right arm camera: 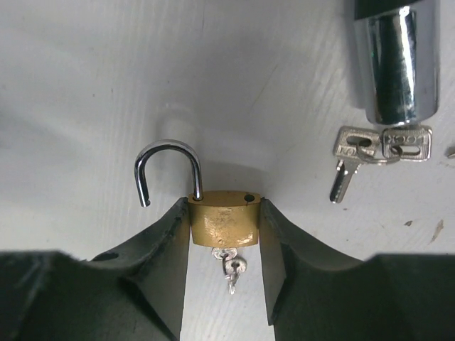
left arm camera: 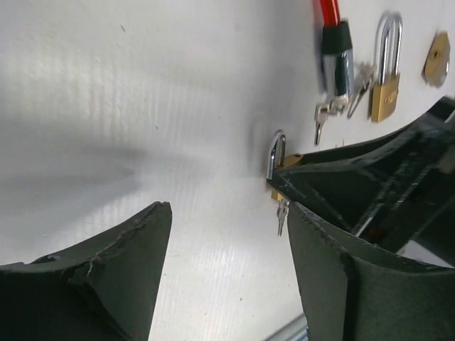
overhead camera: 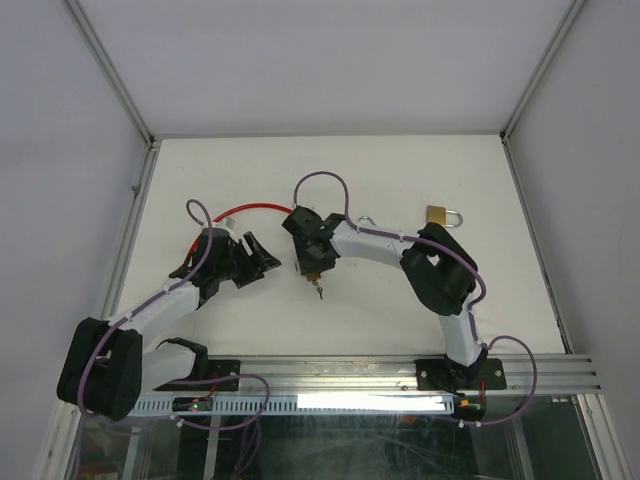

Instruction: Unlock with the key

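Observation:
A small brass padlock (right arm camera: 223, 219) is pinched by its body between the fingers of my right gripper (right arm camera: 225, 207), held above the table. Its steel shackle (right arm camera: 168, 168) stands swung open, one end free of the body. A small key (right arm camera: 229, 264) hangs from the keyhole in the padlock's underside; from above the key (overhead camera: 319, 291) dangles below the right gripper (overhead camera: 313, 268). My left gripper (left arm camera: 229, 238) is open with nothing between its fingers, just left of the padlock, and it sees the shackle (left arm camera: 276, 153) and the key (left arm camera: 281, 214). From above, the left gripper (overhead camera: 262, 262) sits beside the right one.
A red cable lock (overhead camera: 250, 208) with a chrome cylinder (right arm camera: 395, 64) and a pair of keys (right arm camera: 381, 146) lies behind the grippers. A second brass padlock (overhead camera: 440, 214) lies at the back right, also seen as the padlock (left arm camera: 386, 78). Metal rails (overhead camera: 540, 372) run along the near edge.

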`<control>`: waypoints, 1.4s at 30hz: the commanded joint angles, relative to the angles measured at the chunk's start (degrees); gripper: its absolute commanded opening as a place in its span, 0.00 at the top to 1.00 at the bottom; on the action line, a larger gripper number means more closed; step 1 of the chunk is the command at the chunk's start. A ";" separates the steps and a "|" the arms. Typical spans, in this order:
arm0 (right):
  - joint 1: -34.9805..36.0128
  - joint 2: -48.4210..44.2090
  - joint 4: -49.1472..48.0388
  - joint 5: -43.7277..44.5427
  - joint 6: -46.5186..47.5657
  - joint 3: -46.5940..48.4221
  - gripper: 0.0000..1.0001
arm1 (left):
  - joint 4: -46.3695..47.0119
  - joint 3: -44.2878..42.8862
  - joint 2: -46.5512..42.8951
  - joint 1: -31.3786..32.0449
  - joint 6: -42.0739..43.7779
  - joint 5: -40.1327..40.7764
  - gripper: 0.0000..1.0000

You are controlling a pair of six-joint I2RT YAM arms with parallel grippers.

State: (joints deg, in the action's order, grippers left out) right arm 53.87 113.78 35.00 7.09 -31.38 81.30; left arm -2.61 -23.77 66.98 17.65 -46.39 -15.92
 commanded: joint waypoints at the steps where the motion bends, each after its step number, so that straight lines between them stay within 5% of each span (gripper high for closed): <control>1: 1.33 4.21 6.70 7.07 -3.28 8.01 1.00 | -10.31 -4.78 -5.76 0.11 3.91 11.31 0.29; 4: 1.70 5.89 8.72 7.35 -4.85 10.83 0.92 | -15.15 -7.15 -6.75 0.03 4.34 13.63 0.21; 10: 1.68 5.90 10.67 6.47 -4.92 13.50 0.51 | -24.33 -11.36 -7.29 -0.16 4.20 17.13 0.01; 17: 1.55 1.97 14.45 5.77 -2.32 16.02 0.09 | -26.72 -12.28 -10.47 -0.20 3.95 15.90 0.01; 27: -9.63 -6.28 15.84 2.07 6.57 9.43 0.03 | -24.84 -10.87 -16.48 -0.32 9.23 13.38 0.01; 42: -29.51 -2.70 8.90 -5.14 16.10 4.17 0.03 | -18.57 -6.75 -22.81 -0.27 9.89 5.48 0.01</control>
State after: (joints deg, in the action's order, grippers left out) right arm 25.45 109.78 47.42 6.55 -19.73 86.13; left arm -24.88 -30.02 44.75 17.56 -38.96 -7.11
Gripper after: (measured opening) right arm 0.973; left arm 0.990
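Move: The right fingers still pinch the small opened padlock just over the table. The long-shackle padlock lies about 10 cm ahead and 17 cm to the right, a couple of centimetres lower, with its keys some 9 cm ahead and 11 cm right. The red cable's metal end is roughly 8 cm ahead and 5 cm right, its keys 5 cm ahead and 6 cm right. From the left hand, the long-shackle padlock is about 10 cm ahead and 29 cm right. The right hand eases about a centimetre forward with the opened padlock, spreads its fingers wide to let go of it close to the table, then lifts and sweeps some 18 cm right and 11 cm forward over towards the long-shackle padlock, turning about 15 degrees clockwise and sinking slightly at the end with the fingers still wide. Meanwhile the empty left hand backs off about 5 cm to its left, opening fully, then rises to about 7 cm above its start, drifting slightly back to the right. ##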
